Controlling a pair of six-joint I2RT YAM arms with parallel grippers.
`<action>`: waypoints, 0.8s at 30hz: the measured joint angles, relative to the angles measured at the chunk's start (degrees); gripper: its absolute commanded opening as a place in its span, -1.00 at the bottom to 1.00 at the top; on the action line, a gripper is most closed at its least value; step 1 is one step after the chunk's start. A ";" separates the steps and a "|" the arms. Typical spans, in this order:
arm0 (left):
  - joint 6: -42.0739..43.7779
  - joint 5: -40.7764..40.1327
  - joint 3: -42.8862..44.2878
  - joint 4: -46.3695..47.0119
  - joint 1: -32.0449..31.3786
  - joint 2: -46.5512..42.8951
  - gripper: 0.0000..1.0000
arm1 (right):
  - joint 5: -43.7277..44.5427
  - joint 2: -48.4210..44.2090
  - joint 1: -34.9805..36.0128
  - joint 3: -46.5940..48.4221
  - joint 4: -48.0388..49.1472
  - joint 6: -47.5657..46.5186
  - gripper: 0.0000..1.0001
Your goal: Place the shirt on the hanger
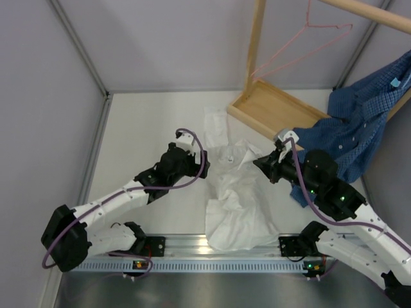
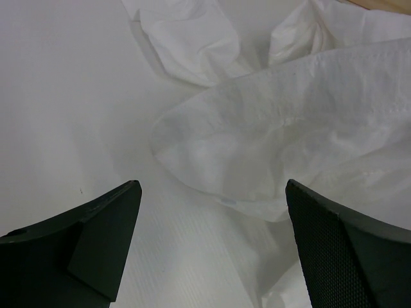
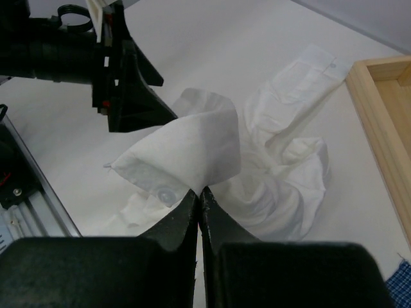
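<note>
The white shirt [image 1: 236, 192] lies crumpled on the table between my arms. My right gripper [image 3: 200, 190] is shut on a fold of the shirt [image 3: 192, 151] near a button and holds it lifted off the table; in the top view it [image 1: 262, 163] sits at the shirt's right edge. My left gripper [image 2: 212, 205] is open and empty, its jaws wide apart well above the table, with a rounded edge of the shirt [image 2: 270, 141] in front of it. It [image 1: 200, 156] is at the shirt's left edge. The pink hanger [image 1: 302, 45] hangs from the wooden rack at the back.
A light wooden rack [image 1: 273, 106] with a tray base stands at the back right. A blue checked shirt [image 1: 359, 128] hangs over its right side, close to my right arm. Grey walls [image 1: 51, 96] enclose the table. A metal rail [image 1: 212, 256] runs along the near edge.
</note>
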 measured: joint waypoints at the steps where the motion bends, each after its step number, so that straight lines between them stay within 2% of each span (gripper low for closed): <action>1: 0.98 0.02 0.87 0.44 0.55 1.01 0.96 | -0.55 0.00 0.00 0.00 -0.02 0.00 -1.00; 5: 4.20 7.06 5.66 1.68 6.56 6.08 0.93 | -4.24 -0.28 0.00 0.00 -0.09 -0.04 -1.00; 10: 5.95 26.23 7.96 4.48 18.25 12.26 0.87 | -6.91 -2.27 0.00 0.00 -0.11 -0.33 -1.00; 16: 8.24 47.95 8.24 4.72 19.34 17.29 0.58 | -9.16 -3.28 0.00 0.00 0.07 -0.59 -1.00; 19: 7.82 56.24 7.78 7.06 19.30 18.43 -0.02 | -9.86 -2.71 0.00 0.00 0.09 -0.59 -1.00; 20: 7.67 57.90 7.67 8.02 19.30 18.67 -0.57 | -10.03 -2.47 0.00 0.00 0.11 -0.57 -1.00; 21: 7.19 59.30 7.67 9.01 19.30 18.97 -0.82 | -10.19 -2.45 0.00 0.00 0.17 -0.57 -1.00; 22: 7.13 60.30 7.67 10.01 19.30 19.43 -1.00 | -10.34 -2.40 0.00 0.00 0.28 -0.55 -1.00; 24: 6.88 60.48 7.87 10.56 19.28 20.33 -1.00 | -10.43 -2.51 0.00 0.00 0.44 -0.52 -1.00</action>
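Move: The white shirt's raised near-side edge lies about 6 cm to the left hand's right, 2 cm ahead and roughly level with the open fingers. The wooden tray's middle is some 25 cm ahead, 33 cm right and 13 cm below. That same edge is about 11 cm left of the right hand, 9 cm ahead and 13 cm lower. From the right hand, the blue shirt lies some 21 cm ahead, 38 cm right and 15 cm lower. Left sweeps 6 cm forward, then back rightward, turning clockwise, and pinches the shirt's edge; right, still holding, eases back. ##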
